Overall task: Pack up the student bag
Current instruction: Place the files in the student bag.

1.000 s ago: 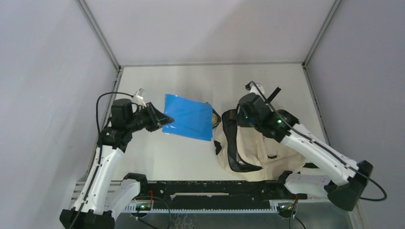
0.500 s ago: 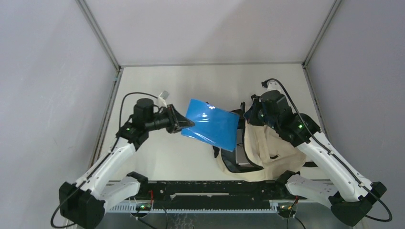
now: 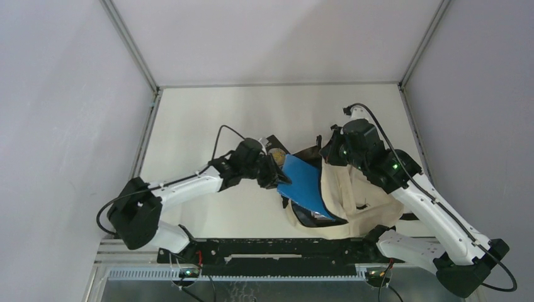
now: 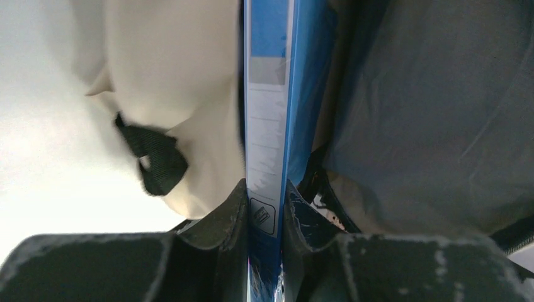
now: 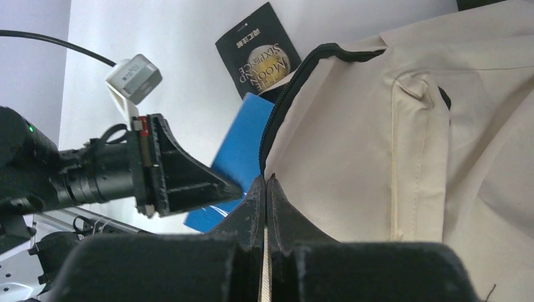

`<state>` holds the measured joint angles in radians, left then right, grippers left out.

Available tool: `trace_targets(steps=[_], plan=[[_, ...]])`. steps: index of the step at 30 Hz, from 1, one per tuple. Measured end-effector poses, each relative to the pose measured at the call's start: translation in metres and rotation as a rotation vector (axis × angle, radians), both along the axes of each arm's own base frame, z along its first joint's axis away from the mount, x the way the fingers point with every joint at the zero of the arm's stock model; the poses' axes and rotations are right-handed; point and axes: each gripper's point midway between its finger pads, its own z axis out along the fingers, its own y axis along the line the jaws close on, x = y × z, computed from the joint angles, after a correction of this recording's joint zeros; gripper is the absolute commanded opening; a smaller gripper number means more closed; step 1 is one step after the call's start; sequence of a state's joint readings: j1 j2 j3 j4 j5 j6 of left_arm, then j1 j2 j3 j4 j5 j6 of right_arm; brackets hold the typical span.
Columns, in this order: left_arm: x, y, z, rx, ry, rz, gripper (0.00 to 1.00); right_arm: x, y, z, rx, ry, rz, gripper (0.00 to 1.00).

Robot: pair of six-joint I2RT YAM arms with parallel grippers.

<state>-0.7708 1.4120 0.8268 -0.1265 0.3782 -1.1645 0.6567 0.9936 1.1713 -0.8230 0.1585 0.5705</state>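
Observation:
The cream student bag (image 3: 352, 195) lies at the right of the table, its black-zippered mouth facing left; it also shows in the right wrist view (image 5: 403, 145) and the left wrist view (image 4: 182, 94). My right gripper (image 3: 327, 151) is shut on the bag's zipper edge (image 5: 267, 182) and holds the flap up. My left gripper (image 3: 277, 175) is shut on a blue folder (image 3: 305, 187), gripped edge-on (image 4: 267, 126). The folder's far half is inside the bag's mouth, against the dark lining (image 4: 428, 113). The folder's near part shows blue in the right wrist view (image 5: 236, 160).
A black book with a gold round moon on its cover lies on the table just behind the bag's mouth, also in the top view (image 3: 275, 150). Grey walls close the table at left, right and back. A black strap (image 4: 157, 160) hangs at the bag's side.
My left arm has swung right and carried the blue folder from mid-table into the bag's mouth, tilting it steeper. My right gripper stays put, holding the flap.

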Motion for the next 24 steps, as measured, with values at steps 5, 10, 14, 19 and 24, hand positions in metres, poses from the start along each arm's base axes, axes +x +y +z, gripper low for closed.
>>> trace_targets(steps=[5, 10, 14, 19, 24], plan=[[0.003, -0.032, 0.011, -0.014, -0.051, 0.046, 0.0, 0.001, 0.008, 0.0, 0.008, -0.004, 0.016, 0.0], [0.022, -0.046, 0.008, -0.004, -0.07, 0.149, 0.0, 0.001, 0.015, -0.002, 0.003, 0.0, 0.03, 0.0], [0.036, -0.06, 0.001, 0.0, -0.083, 0.184, 0.02, 0.002, 0.015, -0.003, -0.002, -0.003, 0.025, 0.0], [0.034, -0.089, 0.007, -0.014, -0.101, 0.138, 0.2, 0.005, 0.015, -0.001, -0.001, -0.015, 0.016, 0.0], [0.013, -0.107, -0.001, -0.019, -0.071, 0.038, 0.67, 0.007, 0.014, 0.0, 0.0, -0.026, 0.007, 0.0]])
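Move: The student bag's open mouth, where the files held by the left hand are going, is centred some 8 cm to that hand's right, 2 cm back and 6 cm below. The flap rim stands about 12 cm right of the hand, 8 cm ahead and 10 cm up, and the black book lies roughly 10 cm ahead, 3 cm left and 9 cm below. From the right hand, already pinching that rim, the mouth is about 10 cm back, 4 cm left and 17 cm below. Left carries the files about 10 cm right, deeper into the bag, then starts opening; right keeps the rim pinched. ##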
